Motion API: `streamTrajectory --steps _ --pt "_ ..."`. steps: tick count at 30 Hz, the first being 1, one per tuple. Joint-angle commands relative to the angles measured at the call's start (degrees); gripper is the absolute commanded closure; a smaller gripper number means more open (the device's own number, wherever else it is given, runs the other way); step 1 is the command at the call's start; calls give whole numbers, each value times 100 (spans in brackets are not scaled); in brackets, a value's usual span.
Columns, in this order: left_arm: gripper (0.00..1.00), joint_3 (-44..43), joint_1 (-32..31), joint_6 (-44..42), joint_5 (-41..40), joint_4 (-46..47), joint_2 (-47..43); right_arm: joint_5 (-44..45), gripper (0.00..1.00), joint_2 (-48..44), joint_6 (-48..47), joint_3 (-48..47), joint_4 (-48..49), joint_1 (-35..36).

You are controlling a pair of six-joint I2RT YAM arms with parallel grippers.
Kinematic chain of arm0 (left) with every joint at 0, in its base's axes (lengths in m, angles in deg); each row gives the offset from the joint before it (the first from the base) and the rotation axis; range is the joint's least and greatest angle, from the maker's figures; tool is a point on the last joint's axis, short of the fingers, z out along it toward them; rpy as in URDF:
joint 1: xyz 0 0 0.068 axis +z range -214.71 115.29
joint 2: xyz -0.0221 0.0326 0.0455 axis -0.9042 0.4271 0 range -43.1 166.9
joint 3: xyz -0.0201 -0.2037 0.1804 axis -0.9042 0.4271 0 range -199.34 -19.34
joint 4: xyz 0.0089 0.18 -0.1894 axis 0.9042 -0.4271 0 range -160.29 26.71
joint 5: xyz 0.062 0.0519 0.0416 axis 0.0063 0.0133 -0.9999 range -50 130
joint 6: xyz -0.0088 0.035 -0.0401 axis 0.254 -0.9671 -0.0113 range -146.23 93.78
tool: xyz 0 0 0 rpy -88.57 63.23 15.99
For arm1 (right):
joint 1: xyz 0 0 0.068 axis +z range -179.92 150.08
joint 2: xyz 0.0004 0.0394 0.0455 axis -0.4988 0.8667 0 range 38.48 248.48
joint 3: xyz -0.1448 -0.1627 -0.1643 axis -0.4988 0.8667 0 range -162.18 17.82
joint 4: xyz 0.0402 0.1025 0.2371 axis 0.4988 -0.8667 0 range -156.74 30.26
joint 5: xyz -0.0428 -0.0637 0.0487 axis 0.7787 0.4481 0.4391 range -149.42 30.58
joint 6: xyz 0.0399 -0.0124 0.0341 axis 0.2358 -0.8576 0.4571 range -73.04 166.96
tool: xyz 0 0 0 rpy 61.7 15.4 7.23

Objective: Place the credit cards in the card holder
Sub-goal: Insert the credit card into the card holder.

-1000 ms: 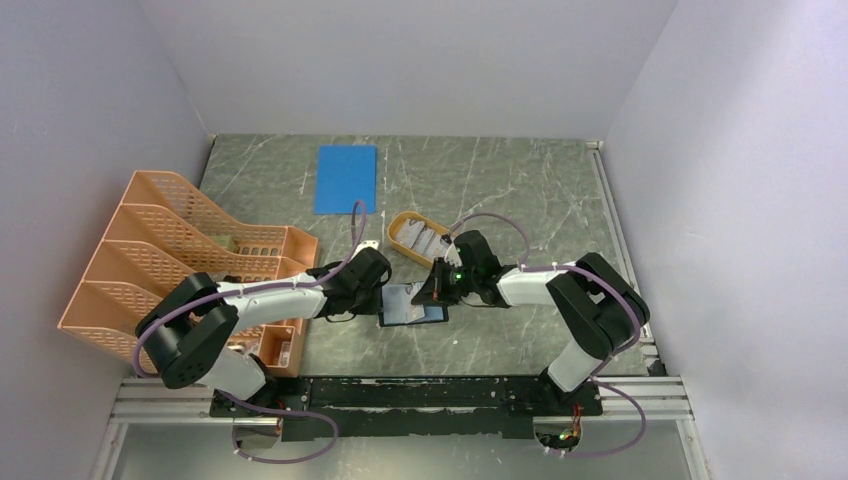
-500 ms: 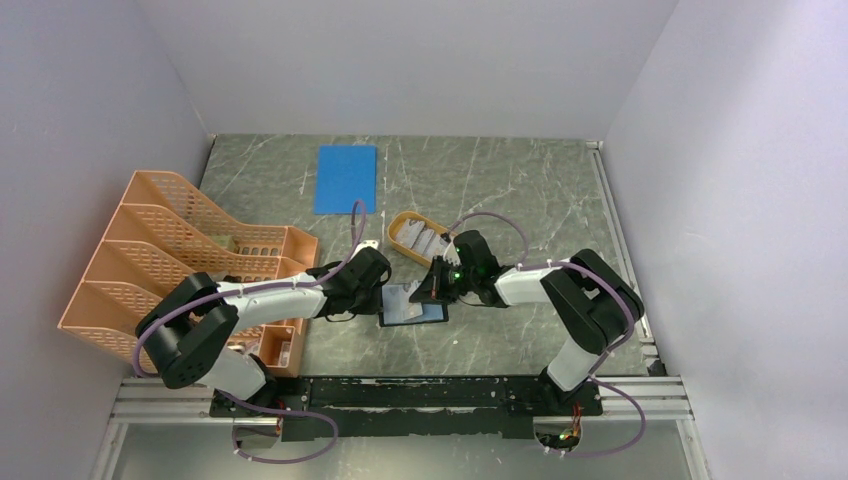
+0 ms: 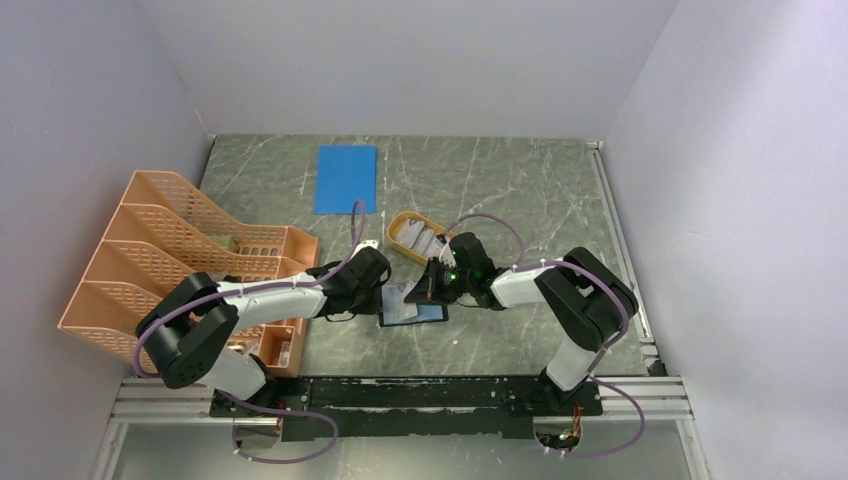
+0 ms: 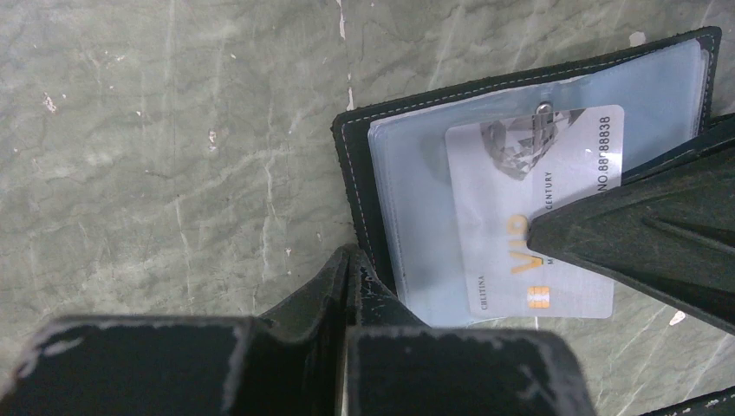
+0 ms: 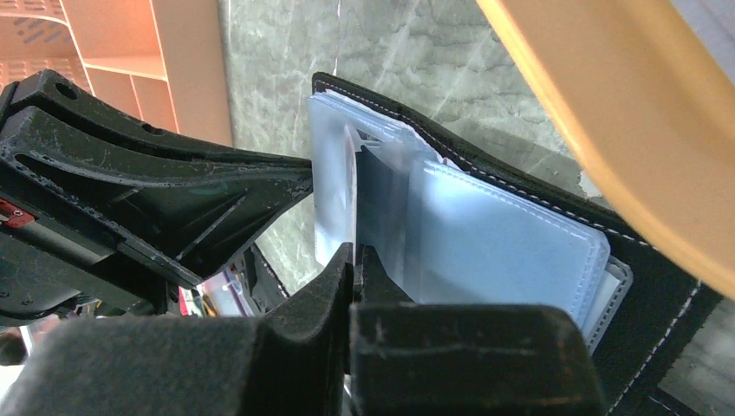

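Note:
The black card holder (image 3: 430,313) lies open on the table between the two arms, its bluish clear sleeves (image 4: 407,199) facing up. My left gripper (image 4: 349,256) is shut on its left black edge (image 4: 351,165); from above the left gripper (image 3: 383,297) sits at that side. A pale credit card (image 4: 520,199) with gold lettering lies over the sleeves, slid partly across them. My right gripper (image 5: 355,251) is shut on that card, seen edge-on between the fingers. One right finger (image 4: 650,234) covers the card's right part. More credit cards (image 3: 425,240) rest in the orange tray.
The orange oval tray (image 3: 403,222) stands just behind the card holder, its rim (image 5: 607,113) close over the right gripper. An orange mesh file rack (image 3: 160,250) fills the left side. A blue flat sheet (image 3: 345,178) lies at the back.
My right gripper has moved a little to the left with the card, bringing it further over the card holder's sleeves. The left gripper and the card holder have stayed put.

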Motion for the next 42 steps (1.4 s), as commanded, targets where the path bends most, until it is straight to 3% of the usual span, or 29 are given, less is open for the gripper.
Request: streamTrajectory --steps 1,7,11,31,42 --pt "95 172 24 -26 195 139 127 134 96 59 -85 121 -179 126" --pt "95 200 25 -4 179 138 57 415 68 -222 -76 49 -697 124" --pt "95 209 27 -9 169 122 20 646 58 -452 -156 -87 -1157 120" --pt "95 294 19 -90 624 585 107 794 57 -74 -446 -789 -1839 613" --pt "95 297 18 -48 455 450 13 2348 53 -170 -995 -1572 -3503 944"
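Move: The right hand holds the credit card over the card holder's left pocket. The pocket's middle lies about 2 cm to its left, level with it fore and aft, and some 2 cm below. The holder's right half is about 4 cm to that hand's right, also level and as low, and the yellow tray stands some 12 cm ahead and 3 cm right. From the left hand, shut at the holder's left edge, the pocket is about 4 cm right and 1 cm ahead. The right hand lets go of the partly inserted card, opening to nearly half its range while backing off about 1.5 cm to the right and 1 cm towards the base, then comes some 2 cm left again with the fingers parted, tipping them about 20 degrees more steeply down and bringing the right-hand finger against the card's right edge, towards the pocket. The left hand keeps its shut tips on the holder's left edge and shifts about 1 cm right with it. ##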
